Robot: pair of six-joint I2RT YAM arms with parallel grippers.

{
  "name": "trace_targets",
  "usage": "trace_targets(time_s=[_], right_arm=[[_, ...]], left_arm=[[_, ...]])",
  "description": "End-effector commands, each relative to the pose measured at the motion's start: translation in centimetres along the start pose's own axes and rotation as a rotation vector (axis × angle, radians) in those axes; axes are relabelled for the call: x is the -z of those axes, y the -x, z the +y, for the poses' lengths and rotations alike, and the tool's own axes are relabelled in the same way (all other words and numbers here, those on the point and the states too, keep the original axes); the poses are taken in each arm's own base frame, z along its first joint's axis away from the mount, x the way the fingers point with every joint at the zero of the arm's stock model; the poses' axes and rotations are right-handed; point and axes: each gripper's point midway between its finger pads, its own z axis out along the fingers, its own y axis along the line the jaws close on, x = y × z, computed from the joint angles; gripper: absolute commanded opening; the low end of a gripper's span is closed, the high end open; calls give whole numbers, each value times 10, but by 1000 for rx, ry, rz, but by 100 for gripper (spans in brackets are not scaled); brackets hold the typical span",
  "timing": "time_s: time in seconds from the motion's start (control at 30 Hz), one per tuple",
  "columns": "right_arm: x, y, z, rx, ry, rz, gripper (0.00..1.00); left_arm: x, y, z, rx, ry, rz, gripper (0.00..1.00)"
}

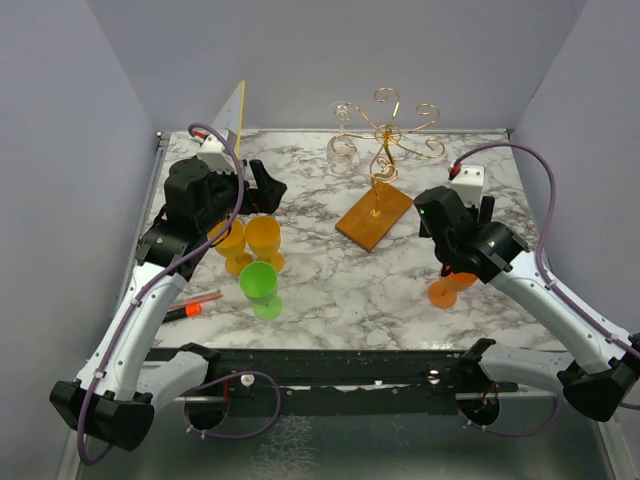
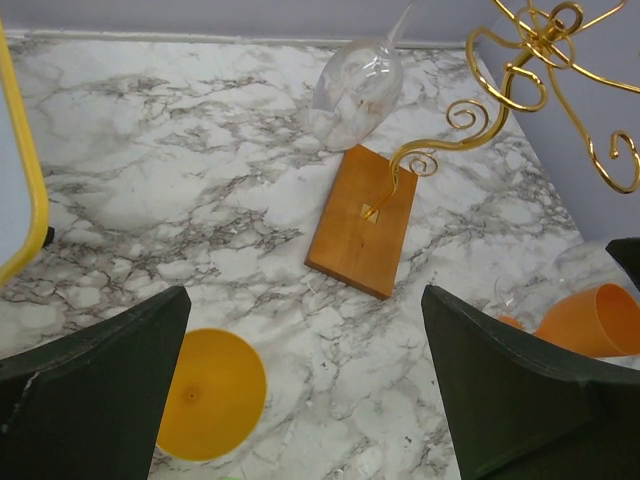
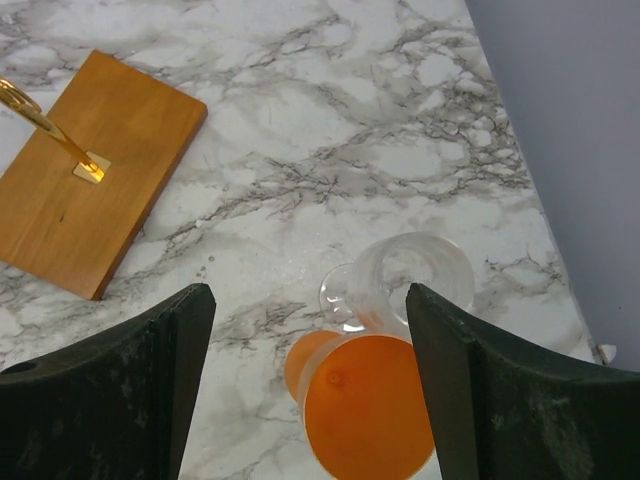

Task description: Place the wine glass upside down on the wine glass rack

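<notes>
The wine glass rack [image 1: 386,131] is gold wire with curled arms on a brown wooden base [image 1: 374,218], standing at the back middle of the table. A clear wine glass [image 2: 356,86] hangs bowl-down and tilted from one arm on the rack's left side. My left gripper [image 2: 305,390] is open above the marble, left of the base [image 2: 362,222], with a yellow glass [image 2: 205,395] by its left finger. My right gripper [image 3: 310,390] is open above an upright orange glass [image 3: 370,405]. A second clear glass [image 3: 412,276] stands just behind the orange one. Neither gripper holds anything.
Two yellow glasses [image 1: 248,240] and a green one [image 1: 260,283] stand at the left of the table. A tilted whiteboard with a yellow frame [image 1: 232,115] leans at the back left. A red marker [image 1: 190,305] lies near the front left edge. Grey walls enclose the table.
</notes>
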Motion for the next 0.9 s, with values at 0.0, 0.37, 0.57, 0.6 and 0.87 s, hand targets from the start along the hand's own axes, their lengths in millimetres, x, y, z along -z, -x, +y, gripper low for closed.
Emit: trace_targets(time_s=[0.0,0.37,0.57,0.6,0.87], right_arm=[[3,-25,0,-58,32,89,80],[17,-93,4,-277,59,304,59],[11,-107,9,-234,28,347,56],[10,-107,12,-230,32,357,54],[6,-109,23,-249,63,352,21]], left_arm=[[-2,-13,-11,39,-72,41,99],[7,-43,-23,118,-151,85,98],[15,-50,-33,112,-182,85,99],[16,-51,-34,110,-188,86,99],[26,-53,-44,74,-261,84,99]])
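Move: The orange glass stands with its middle roughly 17 cm below the right hand, about 7 cm back towards the base and 3 cm to the right. A clear glass crowds it, some 5 cm farther out and 5 cm more to the right; the rack's wooden foot lies about 13 cm ahead and 12 cm left of this hand, at table height. From the left hand the orange glass is some 37 cm right, 10 cm back, 25 cm below. Bring the right gripper down about 10 cm and back 5 cm onto the orange glass's rim, tipping and rolling it some 15 degrees each, left side up, then sink straight down. Close from nearly wide to about a third, one finger inside the bowl, the other outside its left wall. Draw the empty left gripper back about 5 cm, lower and to the right, fingers open. ##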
